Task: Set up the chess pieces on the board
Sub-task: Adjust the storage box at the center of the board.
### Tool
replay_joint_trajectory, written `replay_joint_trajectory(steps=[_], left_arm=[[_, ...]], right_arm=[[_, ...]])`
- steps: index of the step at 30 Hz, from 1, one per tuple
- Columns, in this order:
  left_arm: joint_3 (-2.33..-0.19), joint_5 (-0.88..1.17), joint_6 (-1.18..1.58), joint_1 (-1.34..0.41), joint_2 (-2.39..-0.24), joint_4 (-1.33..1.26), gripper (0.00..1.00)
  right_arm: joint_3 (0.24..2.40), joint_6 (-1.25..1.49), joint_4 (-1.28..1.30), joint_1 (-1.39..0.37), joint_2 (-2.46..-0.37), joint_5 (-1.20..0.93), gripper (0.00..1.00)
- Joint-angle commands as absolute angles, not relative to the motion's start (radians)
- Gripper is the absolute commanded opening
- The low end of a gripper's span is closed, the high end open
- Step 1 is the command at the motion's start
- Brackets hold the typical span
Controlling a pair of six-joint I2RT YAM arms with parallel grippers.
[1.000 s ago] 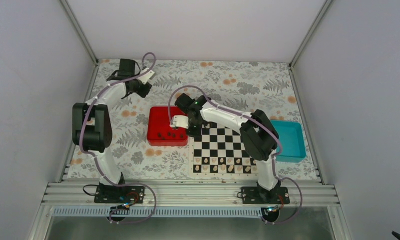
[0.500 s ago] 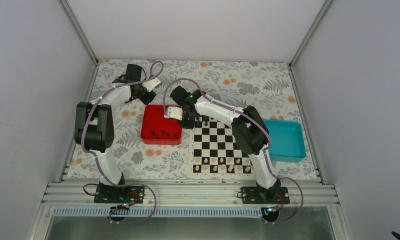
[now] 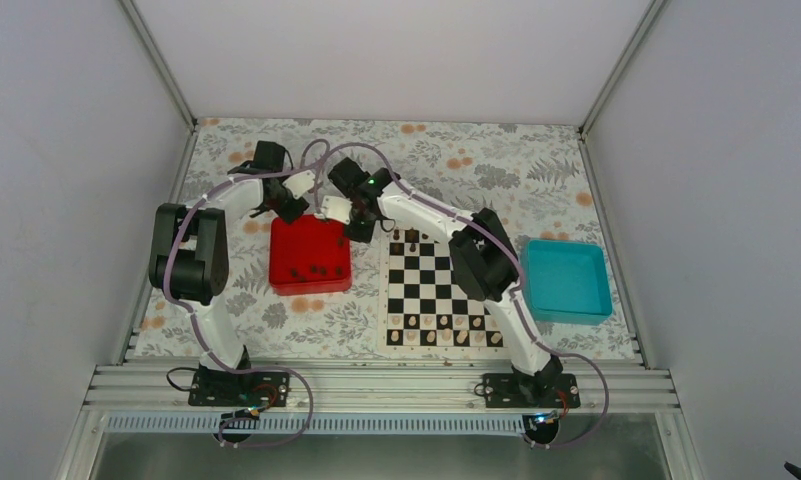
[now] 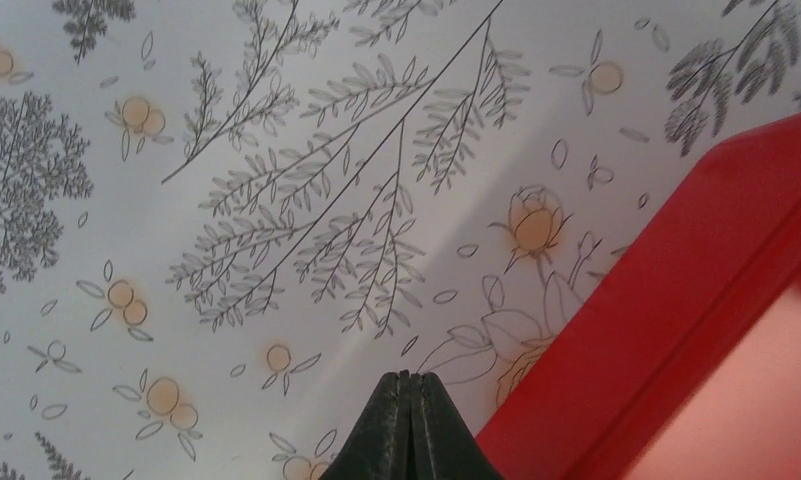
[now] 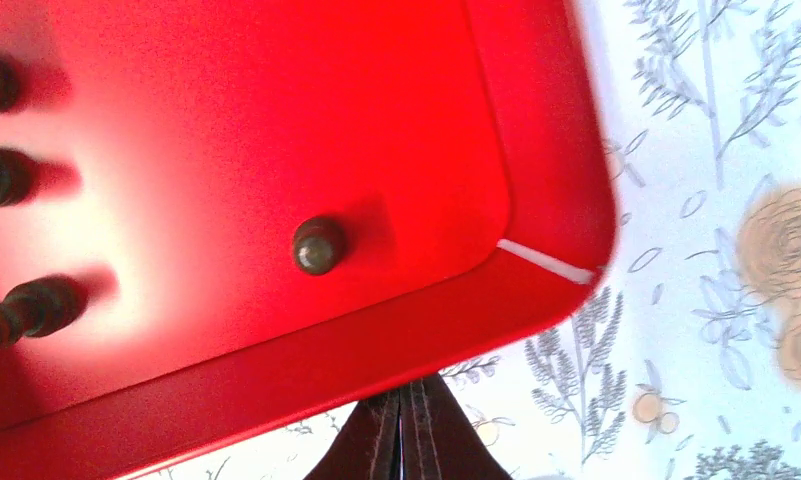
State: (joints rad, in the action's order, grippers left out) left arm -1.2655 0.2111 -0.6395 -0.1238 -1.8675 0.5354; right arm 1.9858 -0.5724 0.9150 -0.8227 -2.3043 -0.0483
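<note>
Several dark chess pieces (image 3: 314, 268) lie in the red tray (image 3: 288, 240), left of the board (image 3: 444, 290). A few more dark pieces (image 3: 413, 238) stand on the board's far row. In the right wrist view one piece (image 5: 319, 245) stands near the tray's corner and others (image 5: 4, 177) lie at the left edge. My right gripper (image 3: 354, 232) is shut, and its tip (image 5: 404, 392) rests against the tray's outer rim (image 5: 306, 375). My left gripper (image 3: 288, 212) is shut too. It hovers (image 4: 410, 380) over the tablecloth just beside the tray's rim (image 4: 676, 320) and holds nothing.
Pale tan pieces (image 3: 446, 330) fill the board's two near rows. A teal tray (image 3: 566, 280) sits right of the board. Floral cloth covers the table, with grey walls on three sides.
The red tray has slid left, away from the board, with my right gripper against its right side. My left gripper has come nearer, down to the tray's far left corner.
</note>
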Motion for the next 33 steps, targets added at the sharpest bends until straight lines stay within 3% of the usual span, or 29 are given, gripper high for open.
replay_joint_trajectory(steps=[1, 6, 15, 26, 33], left_arm=[[-1.253, 0.145, -0.669, -0.108, -1.844, 0.566, 0.02], [-1.253, 0.117, -0.673, -0.074, -1.837, 0.565, 0.02], [-1.256, 0.152, -0.673, -0.066, -1.856, 0.567, 0.02], [-1.250, 0.158, -0.667, -0.066, -1.841, 0.591, 0.02], [-1.201, 0.161, -0.674, -0.066, -1.795, 0.596, 0.02]], right_arm=[[2.042, -0.550, 0.889, -0.821, -2.318, -0.028, 0.04], [2.012, -0.577, 1.019, -0.826, -2.244, -0.037, 0.04], [1.767, -0.611, 1.185, -0.917, -2.038, -0.160, 0.04], [1.781, -0.609, 1.112, -1.044, -2.151, -0.236, 0.04], [1.777, -0.585, 1.018, -1.040, -2.184, -0.141, 0.04]])
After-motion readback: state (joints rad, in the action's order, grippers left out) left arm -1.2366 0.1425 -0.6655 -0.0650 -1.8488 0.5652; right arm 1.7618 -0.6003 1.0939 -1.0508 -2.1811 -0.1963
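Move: The storage box's middle lies about 11 cm back and 4 cm right of the left hand, whose shut fingers stand at the far wall. From the right hand, against the right wall, it is some 12 cm left and 6 cm back; a lone dark pawn inside is 4 cm left and 2 cm back, and the chessboard's middle is 24 cm right and 14 cm back, a little lower. The right hand comes free of the storage box's right wall and swings back some 17 cm around the near right corner, bowing right and up about 4 cm before cutting in left and sinking behind the near wall, turning about 15 degrees counter-clockwise as its shut fingers tilt back. Meanwhile the left hand, also shut, moves left about 4 cm close along the far wall, then stays. ##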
